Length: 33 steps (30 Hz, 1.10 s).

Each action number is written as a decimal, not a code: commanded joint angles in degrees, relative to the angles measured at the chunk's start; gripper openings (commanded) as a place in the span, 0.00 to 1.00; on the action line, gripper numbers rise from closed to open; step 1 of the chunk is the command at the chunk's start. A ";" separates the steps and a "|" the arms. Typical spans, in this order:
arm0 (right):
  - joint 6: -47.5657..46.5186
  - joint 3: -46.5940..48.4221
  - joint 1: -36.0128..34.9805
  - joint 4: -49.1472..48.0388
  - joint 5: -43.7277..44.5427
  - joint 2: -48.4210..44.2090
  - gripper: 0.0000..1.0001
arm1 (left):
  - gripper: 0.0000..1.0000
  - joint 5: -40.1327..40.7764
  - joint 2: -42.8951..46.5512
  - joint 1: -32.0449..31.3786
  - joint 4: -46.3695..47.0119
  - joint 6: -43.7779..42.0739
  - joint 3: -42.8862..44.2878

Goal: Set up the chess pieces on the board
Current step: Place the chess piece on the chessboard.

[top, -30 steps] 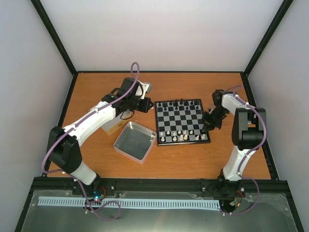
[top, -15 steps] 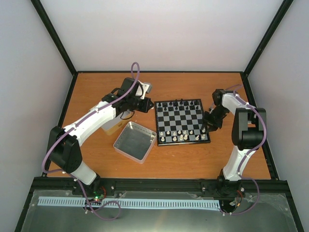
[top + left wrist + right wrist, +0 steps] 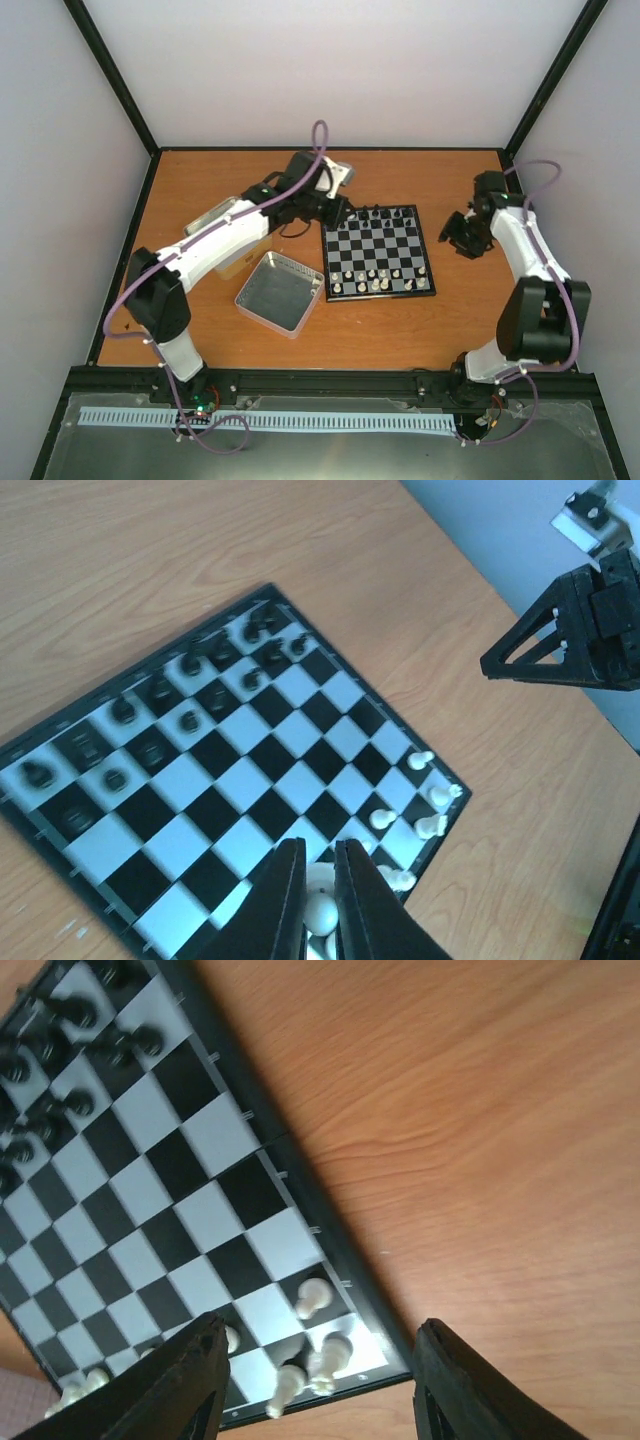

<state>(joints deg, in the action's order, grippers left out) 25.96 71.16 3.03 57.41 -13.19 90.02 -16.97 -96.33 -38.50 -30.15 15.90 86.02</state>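
The board [image 3: 378, 248] lies in the middle of the table. Black pieces [image 3: 375, 213] fill its far rows and white chess pieces [image 3: 375, 281] stand in its near rows. My left gripper [image 3: 338, 212] hovers over the board's far left corner. In the left wrist view the left gripper [image 3: 320, 846] is shut on a white chess piece [image 3: 322, 912] above the board [image 3: 255, 780]. My right gripper [image 3: 461, 238] is open and empty just right of the board. The right wrist view shows it [image 3: 320, 1325] above the corner white pieces [image 3: 312, 1298].
A silver tin [image 3: 282, 292] stands left of the board's near corner. A flat silver lid [image 3: 214, 213] and a pale yellow object [image 3: 236, 263] lie under the left arm. Black frame posts border the table.
My left arm has swung right to the board's far left corner. My right gripper has pulled back right, away from the board's edge.
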 commanded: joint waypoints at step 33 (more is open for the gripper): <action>6.92 -22.55 13.01 -10.92 -2.20 -18.14 0.51 | 0.01 7.37 -40.92 -18.89 -9.84 -13.52 37.23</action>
<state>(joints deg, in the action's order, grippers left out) 32.47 49.25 15.64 46.74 -15.46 72.29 -8.60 -135.37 -56.75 -39.03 4.10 119.63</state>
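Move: The empty square for the held white pawn, in the second row between two standing pawns, lies about 18 cm to the left gripper's right, 4 cm back and 21 cm below it. One neighbouring pawn stands about 3 cm to the right of that square, the other 3 cm to its left, and a knight about 3 cm behind it. From the right gripper the square is about 7 cm left, 3 cm back and 9 cm down. Swing the left gripper to the right about 18 cm across the board, easing slightly back, then sink nearly straight down towards the gap in the white pawn row, some 14 cm in all. Keep the pawn pinched while the wrist yaws about 20 degrees clockwise and the fingers steepen. Clear the open, empty right gripper back and right, about 5 cm each way. ##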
